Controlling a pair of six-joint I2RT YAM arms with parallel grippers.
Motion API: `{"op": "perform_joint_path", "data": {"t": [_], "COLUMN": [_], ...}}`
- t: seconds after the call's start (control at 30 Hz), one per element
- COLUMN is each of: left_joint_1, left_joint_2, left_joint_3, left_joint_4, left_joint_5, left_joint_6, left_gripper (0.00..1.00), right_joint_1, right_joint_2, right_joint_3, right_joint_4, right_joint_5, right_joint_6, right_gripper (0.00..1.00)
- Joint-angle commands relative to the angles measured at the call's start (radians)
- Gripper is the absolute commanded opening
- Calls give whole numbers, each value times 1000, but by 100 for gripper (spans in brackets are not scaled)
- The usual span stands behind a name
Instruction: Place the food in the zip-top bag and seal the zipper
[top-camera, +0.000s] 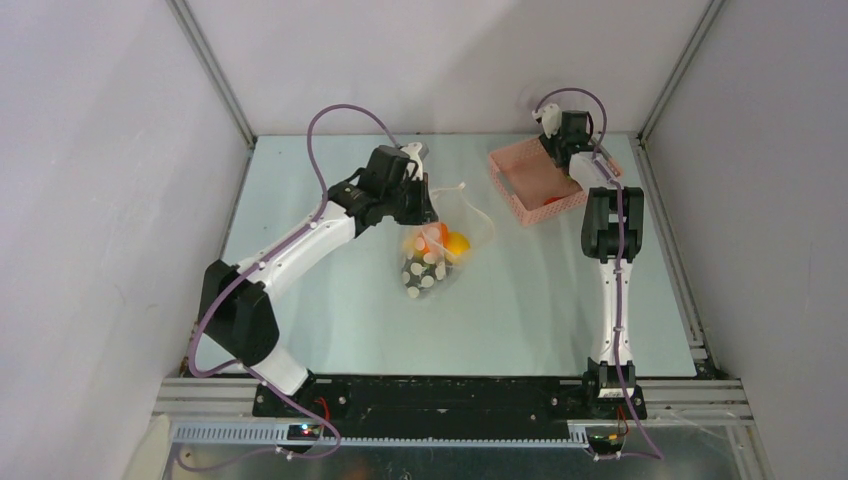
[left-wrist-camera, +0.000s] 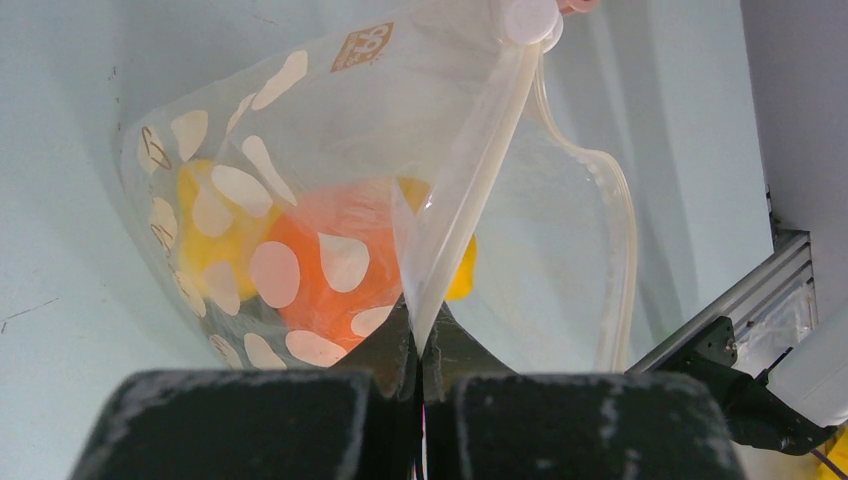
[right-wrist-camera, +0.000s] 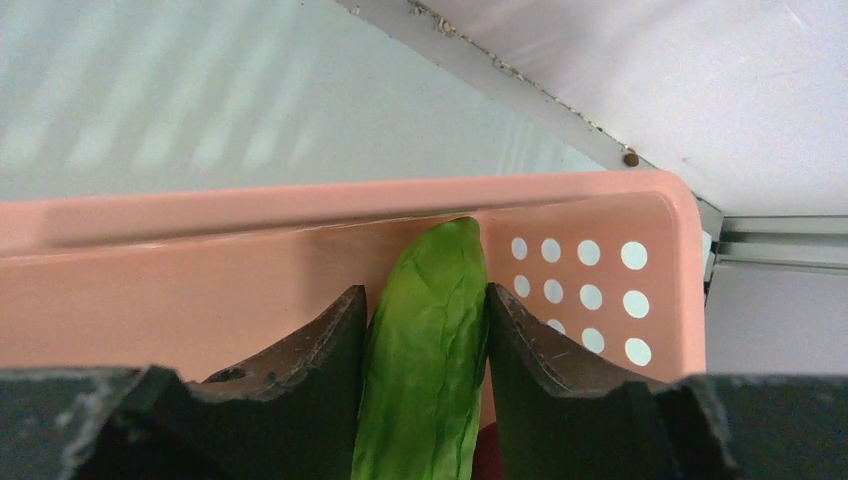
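Note:
The clear dotted zip-top bag (top-camera: 432, 255) lies mid-table with its mouth held up and open. Orange and yellow food (top-camera: 444, 240) sits inside it; in the left wrist view the orange piece (left-wrist-camera: 325, 265) and a yellow piece (left-wrist-camera: 205, 230) show through the film. My left gripper (left-wrist-camera: 421, 340) is shut on the bag's whitish zipper strip (left-wrist-camera: 470, 190) at the mouth edge. My right gripper (right-wrist-camera: 425, 320) is over the pink basket (right-wrist-camera: 300, 215) at the back right and is shut on a green leafy vegetable (right-wrist-camera: 430, 350). A dark red piece is partly hidden below it.
The pink lattice basket (top-camera: 535, 180) stands at the back right near the rear wall. Metal frame rails run along the table's sides (top-camera: 690, 310) and near edge. The right arm (top-camera: 610, 240) stretches up the right side of the table.

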Motion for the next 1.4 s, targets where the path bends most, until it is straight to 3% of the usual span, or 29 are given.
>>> {"op": "perform_joint_path", "data": {"t": [0.0,0.03,0.2,0.63,1.0,1.1,1.37], "left_joint_1": [10,10,10,10,9,9,10], "left_joint_2": [-8,-10,-27,-44,-76,-93,-115], "left_joint_3": [40,39,25,-8,-47,-58,-76], "left_joint_4": [-5,-6,3,48,80,92,92], "left_joint_5": [-13,-13,-13,11,12,10,19], "left_joint_6": [21,21,18,13,-5,-17,-34], "left_gripper": [0,0,0,0,0,0,0], "right_joint_1": [-2,-2,2,3,1,31,218], "right_joint_2": [-5,-19,-98,-442,-683,-790,-1100], "right_joint_3": [8,-1,-110,-477,-626,-674,-900], "right_joint_4": [-16,-1,84,343,508,520,452], "right_joint_5": [-29,-30,-3,-115,-323,-361,-340], "right_joint_6": [11,16,30,299,612,687,686], "right_gripper": [17,8,0,0,0,0,0]}}
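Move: The right hand, low in the far right corner of the basket, already has the green cucumber between its fingers. From there the open mouth of the bag is about 32 cm to the left, 23 cm back and some 10 cm higher. The red food lies in the basket about 14 cm back and 8 cm to the left; the orange in the bag is roughly 28 cm back and 39 cm left. From the left hand, the bag mouth is about 6 cm ahead, 7 cm right and slightly below. Keeping its grip on the green cucumber, the right hand first draws back about 5 cm inside the basket, then rises steeply out of it, some 26 cm in all, swinging faster and faster back and to the left towards the bag mouth as its left side rolls up about 40 degrees and the fingers tip up towards level. The left hand stays nearly in place, still pinching the bag's rim shut between its closed fingers so that the mouth stays open beside it. ##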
